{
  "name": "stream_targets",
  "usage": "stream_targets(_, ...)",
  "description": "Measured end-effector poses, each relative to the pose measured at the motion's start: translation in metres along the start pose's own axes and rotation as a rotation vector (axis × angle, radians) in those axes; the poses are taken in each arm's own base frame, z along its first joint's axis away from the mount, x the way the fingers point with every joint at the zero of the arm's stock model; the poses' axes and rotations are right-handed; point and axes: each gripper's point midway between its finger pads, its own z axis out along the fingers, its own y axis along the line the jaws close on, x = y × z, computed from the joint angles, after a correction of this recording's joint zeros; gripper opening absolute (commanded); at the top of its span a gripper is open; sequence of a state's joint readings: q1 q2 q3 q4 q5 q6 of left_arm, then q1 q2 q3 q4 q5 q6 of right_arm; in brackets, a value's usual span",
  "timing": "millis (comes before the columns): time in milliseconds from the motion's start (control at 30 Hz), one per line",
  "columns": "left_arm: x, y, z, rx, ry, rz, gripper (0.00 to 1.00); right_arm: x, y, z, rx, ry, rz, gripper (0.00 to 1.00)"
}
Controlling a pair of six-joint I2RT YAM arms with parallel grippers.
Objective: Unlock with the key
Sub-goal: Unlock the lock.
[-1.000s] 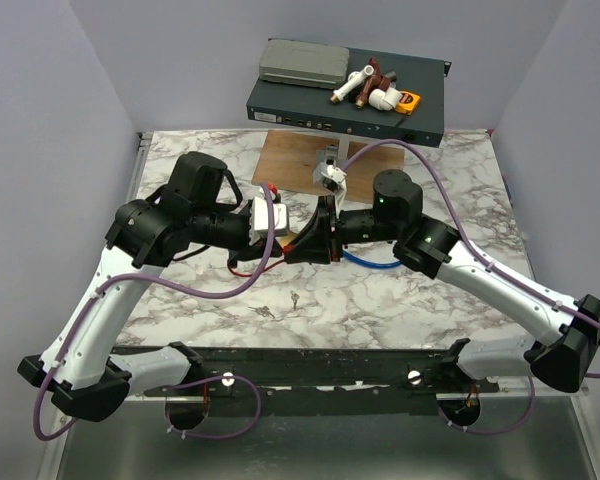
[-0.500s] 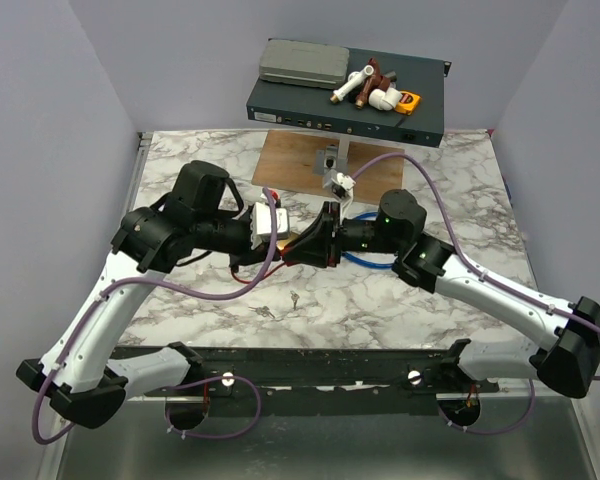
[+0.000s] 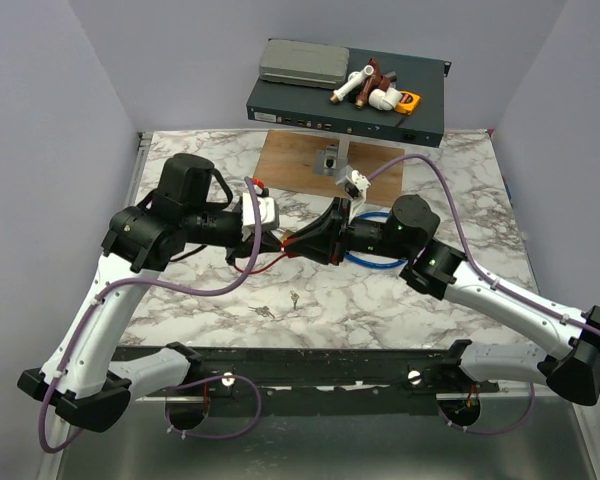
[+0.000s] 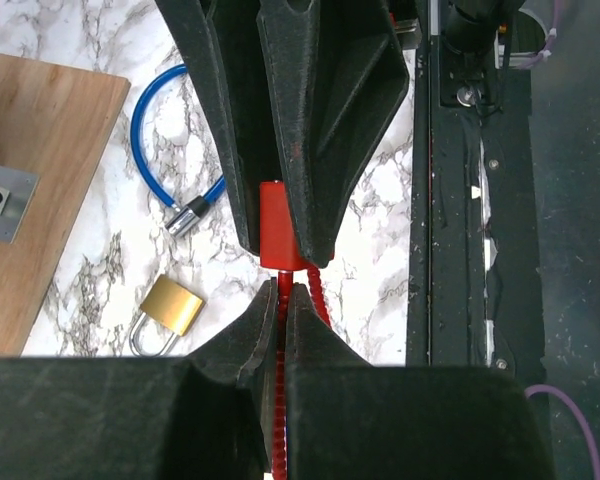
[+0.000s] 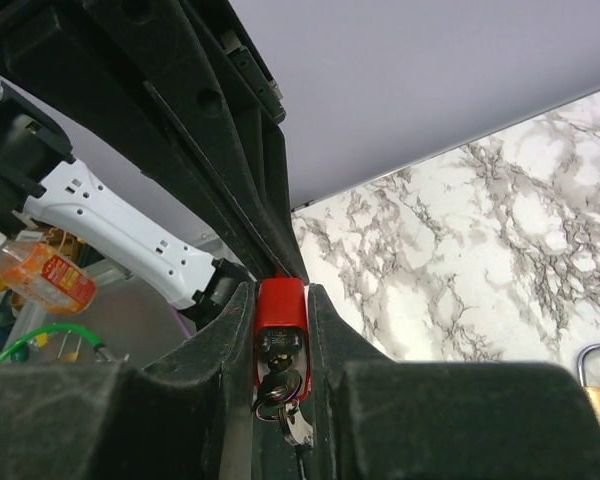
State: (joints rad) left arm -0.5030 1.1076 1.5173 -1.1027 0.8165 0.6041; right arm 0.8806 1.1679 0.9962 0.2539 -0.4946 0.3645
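A red cable lock (image 3: 298,240) hangs above the table's middle, held between both grippers. My left gripper (image 4: 283,295) is shut on its red ribbed cable (image 4: 320,300), just below the red lock body (image 4: 278,235). From the other side my right gripper (image 5: 280,295) is shut on that lock body (image 5: 280,305), one finger on each flank. A key (image 5: 283,375) on a ring sits in the keyhole of the body's end face, between the right fingers. In the top view the left gripper (image 3: 278,241) and right gripper (image 3: 316,240) meet tip to tip.
A brass padlock (image 4: 170,308) and a blue cable lock (image 4: 170,170) lie on the marble under the grippers. Two loose keys (image 3: 295,298) lie nearer the front. A wooden board (image 3: 300,160) with a metal latch sits behind, and beyond it a rack unit (image 3: 345,100) with clutter.
The right wrist has drawn right and toward the front, the left elbow has barely moved. The red lock stays gripped between both grippers, at about the same place.
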Motion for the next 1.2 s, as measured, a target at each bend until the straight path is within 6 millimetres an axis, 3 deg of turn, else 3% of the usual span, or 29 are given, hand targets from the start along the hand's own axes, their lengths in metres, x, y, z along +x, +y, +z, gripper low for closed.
stream_targets(567,-0.002,-0.009,0.0,0.025,0.039,0.014,0.0,-0.004,0.003,0.001,-0.003,0.042,-0.007,0.01)
stream_targets(667,-0.001,-0.007,-0.001,0.011,0.052,0.012,0.0,-0.006,0.003,0.005,-0.006,0.055,0.002,0.11)
stream_targets(833,-0.002,-0.004,-0.003,-0.01,0.061,0.023,0.0,-0.01,0.002,0.006,-0.002,0.061,0.006,0.2)
stream_targets(967,-0.006,-0.002,-0.005,-0.024,0.057,0.039,0.0,-0.015,0.004,0.005,-0.001,0.059,0.005,0.43)
stream_targets(1067,0.003,-0.009,-0.008,-0.009,0.093,0.005,0.0,-0.032,0.003,0.004,0.012,0.024,-0.012,0.51)
stream_targets(1200,0.011,-0.014,-0.01,0.0,0.127,-0.017,0.0,-0.06,0.006,0.0,0.034,-0.027,-0.054,0.53)
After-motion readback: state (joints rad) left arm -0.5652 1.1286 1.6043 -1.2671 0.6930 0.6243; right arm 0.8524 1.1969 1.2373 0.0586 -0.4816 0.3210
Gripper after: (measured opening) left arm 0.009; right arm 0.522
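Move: The red lock with its key is already pinched between the right fingers, its middle about 1 cm left of the right hand point, key side towards that hand. From the left hand, which holds the red cable just short of it, it lies some 4 cm to the right and about 2 cm lower. On the table, some 27 cm below the right hand, the brass padlock lies about 12 cm ahead, and the blue cable's loop about 13 cm ahead and 18 cm to the right. The red lock is kept in the right hand's pinch at first, both hands shifting only about a centimetre. Then the right fingers open, let go of it and lift away, about 5 cm up and slightly forward, while the left hand keeps its hold on the cable and eases a little back and to its left. ##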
